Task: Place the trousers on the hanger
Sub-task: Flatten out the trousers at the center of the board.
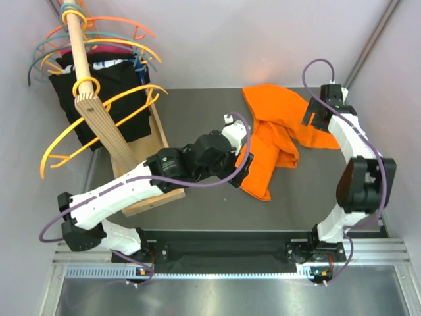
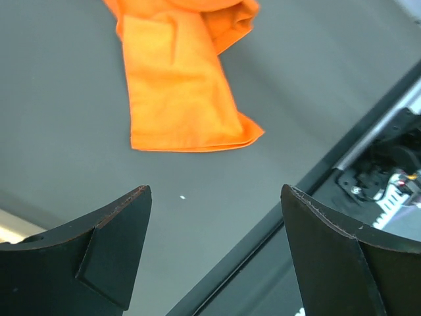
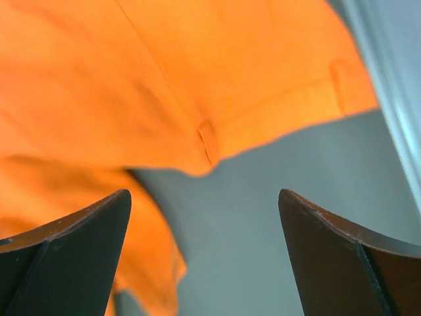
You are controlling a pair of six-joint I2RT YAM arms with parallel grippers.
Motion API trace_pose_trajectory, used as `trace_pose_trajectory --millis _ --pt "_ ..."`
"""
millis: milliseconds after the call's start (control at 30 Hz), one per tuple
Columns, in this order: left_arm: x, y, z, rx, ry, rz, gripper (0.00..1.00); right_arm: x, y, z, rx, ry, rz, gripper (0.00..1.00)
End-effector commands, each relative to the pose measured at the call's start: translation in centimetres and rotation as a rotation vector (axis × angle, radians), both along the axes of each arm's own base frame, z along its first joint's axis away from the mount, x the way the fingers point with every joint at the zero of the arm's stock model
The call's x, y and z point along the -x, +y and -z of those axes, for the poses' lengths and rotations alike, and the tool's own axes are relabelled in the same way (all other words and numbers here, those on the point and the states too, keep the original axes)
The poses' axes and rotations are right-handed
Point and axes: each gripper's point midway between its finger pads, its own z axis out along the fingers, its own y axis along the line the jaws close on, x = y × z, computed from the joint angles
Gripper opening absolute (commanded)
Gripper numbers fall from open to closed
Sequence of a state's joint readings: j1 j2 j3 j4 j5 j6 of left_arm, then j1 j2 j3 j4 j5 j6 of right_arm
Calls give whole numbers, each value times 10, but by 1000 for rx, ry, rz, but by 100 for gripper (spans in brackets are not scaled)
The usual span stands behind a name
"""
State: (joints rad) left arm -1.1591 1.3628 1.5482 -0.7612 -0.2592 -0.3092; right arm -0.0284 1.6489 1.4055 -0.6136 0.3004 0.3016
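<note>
The orange trousers (image 1: pixel 279 135) lie crumpled on the dark table at the back right, one leg stretching toward the middle. My left gripper (image 1: pixel 242 170) hovers open beside that leg's end; its wrist view has the leg hem (image 2: pixel 177 85) ahead of the empty fingers (image 2: pixel 216 197). Over the trousers' right edge my right gripper (image 1: pixel 314 117) is open, with orange cloth (image 3: pixel 164 79) just beyond its fingertips (image 3: pixel 204 197) and nothing between them. The amber-yellow hanger (image 1: pixel 133 90) hangs by its ring on the wooden rod at the left, far from both grippers.
A slanted wooden rod (image 1: pixel 92 99) on a wooden base (image 1: pixel 148 155) stands at the left, carrying black garments (image 1: pixel 115 82) and coral and teal hangers (image 1: pixel 125 23). The table's front rail (image 1: pixel 223 240) runs along the near edge. Grey walls close in both sides.
</note>
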Motion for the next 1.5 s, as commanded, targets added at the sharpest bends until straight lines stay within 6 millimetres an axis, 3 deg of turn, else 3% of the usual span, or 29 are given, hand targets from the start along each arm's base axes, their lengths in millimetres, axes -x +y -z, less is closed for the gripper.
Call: trace_pose_trajectory --millis 0,67,100,200,367,400,467,533,633,667,767,800,867,900,933,967,1000,1067,1100,1233,1267,1400,1467 --pt "-17 -6 3 -16 -10 -17 85 -52 7 14 -25 -46 -106 94" --pt "-23 -11 4 -30 -13 -17 84 -68 12 25 -46 -44 -125 94" --pt "-25 -10 5 -44 -15 -23 84 -73 14 46 -66 -7 -126 94" --pt "-34 -11 3 -62 -22 -45 84 -82 25 65 -119 11 -156 94" --pt "-44 1 5 -89 -26 -84 84 -101 29 83 -155 19 -148 89" --pt "-46 4 6 -94 -24 -98 84 -102 31 93 -162 39 -146 83" --pt "-50 10 3 -86 -18 -127 84 -103 30 97 -169 43 -123 79" --pt "-52 17 2 -84 -14 -155 84 -105 29 103 -168 48 -117 67" --pt "-51 26 4 -84 -4 -181 84 -109 30 99 -165 52 -138 48" --pt "-51 27 4 -76 4 -187 84 -111 32 95 -172 48 -151 34" --pt "-55 33 8 -56 29 -219 85 -116 37 70 -180 22 -177 5" --pt "-56 33 10 -50 45 -218 85 -115 41 55 -182 10 -186 0" --pt "-64 36 16 -35 93 -234 85 -111 48 23 -179 -13 -211 0" --pt "-67 37 19 -35 116 -240 85 -106 53 -11 -169 -68 -225 0" --pt "-75 44 20 -31 133 -265 85 -98 73 -31 -162 -77 -272 0" --pt "-77 40 23 -22 167 -258 85 -88 85 -65 -149 -125 -305 0" --pt "-80 41 24 -16 175 -263 85 -80 92 -81 -150 -140 -322 0" --pt "-86 42 26 -10 180 -264 84 -54 103 -105 -197 -131 -338 0" --pt "-87 40 24 -2 178 -257 85 -35 115 -131 -225 -171 -373 0" --pt "-103 42 19 54 175 -286 85 28 145 -174 -313 -193 -458 0" --pt "-105 43 19 62 182 -290 85 54 146 -180 -310 -167 -464 0" --pt "-116 56 17 89 176 -326 85 115 142 -200 -368 -140 -442 0" --pt "-118 62 17 102 171 -345 85 148 138 -220 -392 -184 -422 0"
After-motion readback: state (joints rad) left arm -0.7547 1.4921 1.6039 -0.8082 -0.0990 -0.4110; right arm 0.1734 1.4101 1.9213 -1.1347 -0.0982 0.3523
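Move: The part of the trousers I will grip, the far right portion, is about 9 cm ahead of my right hand, 3 cm to its left and 12 cm below. The trousers' middle is roughly 16 cm left and barely 1 cm ahead of that hand. The near leg's end is some 21 cm back and 24 cm left. From my left hand, the grip spot is about 32 cm ahead, 34 cm right and 26 cm down. With my right hand I reach down and forward about 12 cm onto the far right of the trousers, shut my open fingers on the cloth, then haul it up some 33 cm while swinging back and left, turning counter-clockwise and tipping the fingers up. My left hand, empty and open, moves about 11 cm forward and some left, turning counter-clockwise. ##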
